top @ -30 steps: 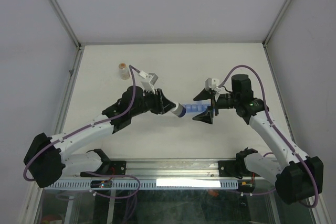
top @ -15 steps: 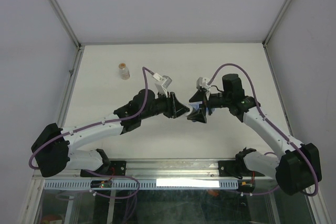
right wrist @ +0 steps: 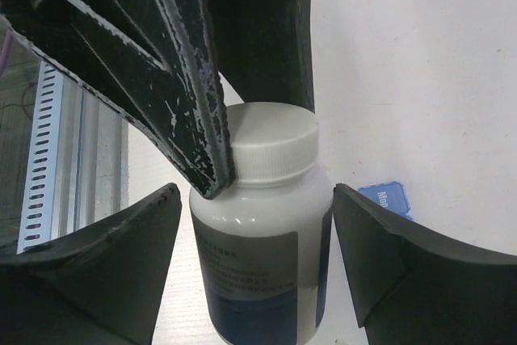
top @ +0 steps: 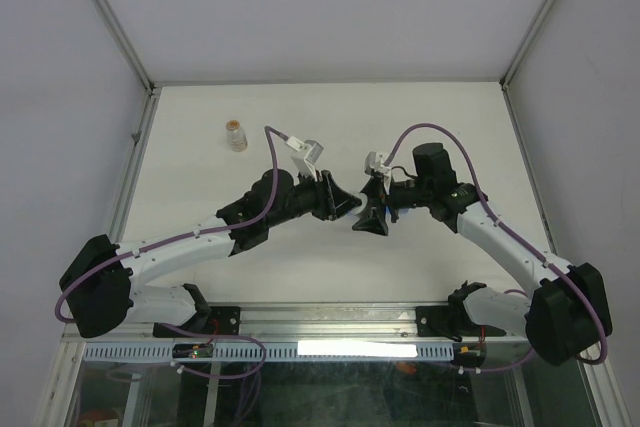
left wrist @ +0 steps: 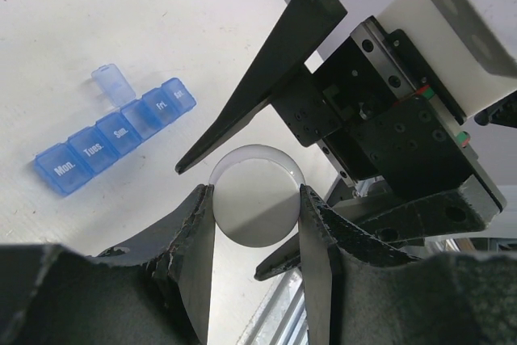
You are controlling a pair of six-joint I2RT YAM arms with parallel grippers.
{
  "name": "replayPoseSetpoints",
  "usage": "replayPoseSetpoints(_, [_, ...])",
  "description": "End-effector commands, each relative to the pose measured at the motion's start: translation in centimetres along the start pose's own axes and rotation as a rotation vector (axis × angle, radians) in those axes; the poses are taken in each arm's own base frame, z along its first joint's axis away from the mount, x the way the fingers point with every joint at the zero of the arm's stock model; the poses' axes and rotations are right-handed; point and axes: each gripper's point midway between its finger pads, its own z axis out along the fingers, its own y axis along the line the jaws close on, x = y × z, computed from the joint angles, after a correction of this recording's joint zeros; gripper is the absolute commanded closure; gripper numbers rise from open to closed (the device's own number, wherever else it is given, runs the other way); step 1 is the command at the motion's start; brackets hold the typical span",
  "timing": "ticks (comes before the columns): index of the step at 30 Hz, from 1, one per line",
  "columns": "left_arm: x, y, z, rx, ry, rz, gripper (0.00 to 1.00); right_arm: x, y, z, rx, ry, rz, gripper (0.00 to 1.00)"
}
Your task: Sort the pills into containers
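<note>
My left gripper is shut on the white cap of a white pill bottle with a blue label, held above the table. My right gripper is open, its fingers on either side of the bottle's body with a gap on each side. In the top view the two grippers, left and right, meet at mid-table and hide the bottle. The blue pill organiser lies on the table below with one lid open; a corner of it shows in the right wrist view.
A small clear bottle with tan-orange contents stands at the far left of the table. Grey walls enclose the table on three sides, and a metal rail runs along the near edge.
The left gripper moved right with the bottle and the right gripper moved left to meet it. The right fingers now stand around the bottle. The organiser is now hidden in the top view.
</note>
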Motion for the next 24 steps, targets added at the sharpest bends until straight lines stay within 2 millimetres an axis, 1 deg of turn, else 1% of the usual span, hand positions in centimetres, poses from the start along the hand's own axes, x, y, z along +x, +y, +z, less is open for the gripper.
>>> replayPoseSetpoints(1, [-3.9, -3.4, -0.4, 0.098, -0.126, -0.013, 1.00, -1.6, -0.3, 0.1, 0.005, -0.031, -0.054, 0.22])
replayPoseSetpoints(5, [-4.1, -3.6, -0.6, 0.108, -0.133, -0.017, 1.00, -1.7, -0.4, 0.0, 0.010, -0.031, -0.055, 0.23])
replayPoseSetpoints(7, [-4.0, -3.7, -0.6, 0.111, -0.132, -0.019, 1.00, -1.8, -0.3, 0.0, 0.005, -0.034, -0.059, 0.27])
replayPoseSetpoints(8, [-4.0, -3.7, -0.6, 0.113, -0.130, -0.019, 1.00, -1.9, -0.2, 0.0, -0.002, -0.037, -0.060, 0.30])
replayPoseSetpoints(9, [-3.9, -3.7, -0.6, 0.114, -0.129, -0.019, 1.00, -2.0, -0.1, 0.0, -0.009, -0.040, -0.061, 0.35])
replayPoseSetpoints(10, [-3.9, -3.7, -0.5, 0.114, -0.128, -0.020, 1.00, -2.1, 0.0, 0.0, -0.016, -0.043, -0.060, 0.42])
replayPoseSetpoints(11, [-3.9, -3.7, -0.5, 0.114, -0.128, -0.021, 1.00, -2.2, 0.2, 0.0, -0.023, -0.046, -0.060, 0.52])
replayPoseSetpoints(12, [-4.0, -3.7, -0.6, 0.116, -0.133, -0.021, 1.00, -2.3, 0.3, 0.0, -0.032, -0.046, -0.057, 0.65])
replayPoseSetpoints(13, [-4.0, -3.8, -0.7, 0.120, -0.137, -0.021, 1.00, -2.4, 0.5, 0.0, -0.038, -0.047, -0.059, 0.76])
replayPoseSetpoints(14, [-4.2, -3.9, -0.9, 0.128, -0.146, -0.019, 0.95, -2.5, 0.6, -0.1, -0.045, -0.048, -0.059, 0.86])
replayPoseSetpoints(15, [-4.4, -4.3, -1.2, 0.145, -0.159, -0.015, 0.82, -2.7, 0.7, -0.2, -0.052, -0.050, -0.059, 0.97])
replayPoseSetpoints(16, [-4.6, -4.6, -1.7, 0.166, -0.178, -0.009, 0.67, -2.8, 0.9, -0.2, -0.063, -0.052, -0.059, 1.00])
replayPoseSetpoints(17, [-4.3, -4.7, -2.2, 0.198, -0.194, 0.008, 0.50, -2.9, 1.1, -0.3, -0.075, -0.054, -0.056, 1.00])
replayPoseSetpoints(18, [-5.0, -5.7, -3.2, 0.259, -0.243, 0.030, 0.35, -3.0, 1.5, -0.4, -0.096, -0.057, -0.054, 1.00])
replayPoseSetpoints(19, [-5.4, -6.2, -4.3, 0.293, -0.285, 0.054, 0.22, -3.3, 1.8, -0.6, -0.123, -0.066, -0.056, 1.00])
replayPoseSetpoints(20, [-5.6, -6.3, -5.1, 0.311, -0.319, 0.084, 0.11, -3.3, 2.2, -0.8, -0.146, -0.069, -0.055, 1.00])
replayPoseSetpoints(21, [-5.8, -6.3, -5.9, 0.322, -0.353, 0.125, 0.03, -3.5, 2.5, -1.0, -0.162, -0.075, -0.059, 1.00])
replayPoseSetpoints(22, [-5.9, -6.2, -6.6, 0.328, -0.382, 0.179, 0.01, -3.5, 2.8, -1.1, -0.178, -0.077, -0.059, 1.00])
replayPoseSetpoints(24, [-6.0, -6.2, -8.0, 0.344, -0.430, 0.312, 0.01, -3.5, 3.3, -1.4, -0.204, -0.081, -0.077, 1.00])
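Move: The white pill bottle, cap up and to the left, is pinched near its cap by the left fingers, its middle about 2 cm right of that hand and 2 cm below. The right hand's still-open fingers straddle its body, the middle roughly 1 cm left and 1 cm down. The blue pill box lies on the table some 8 cm ahead of the right hand, 3 cm right and 15 cm down. Right closes on the bottle, eases 2 cm up and back; left opens, withdrawing 5 cm up and left. ##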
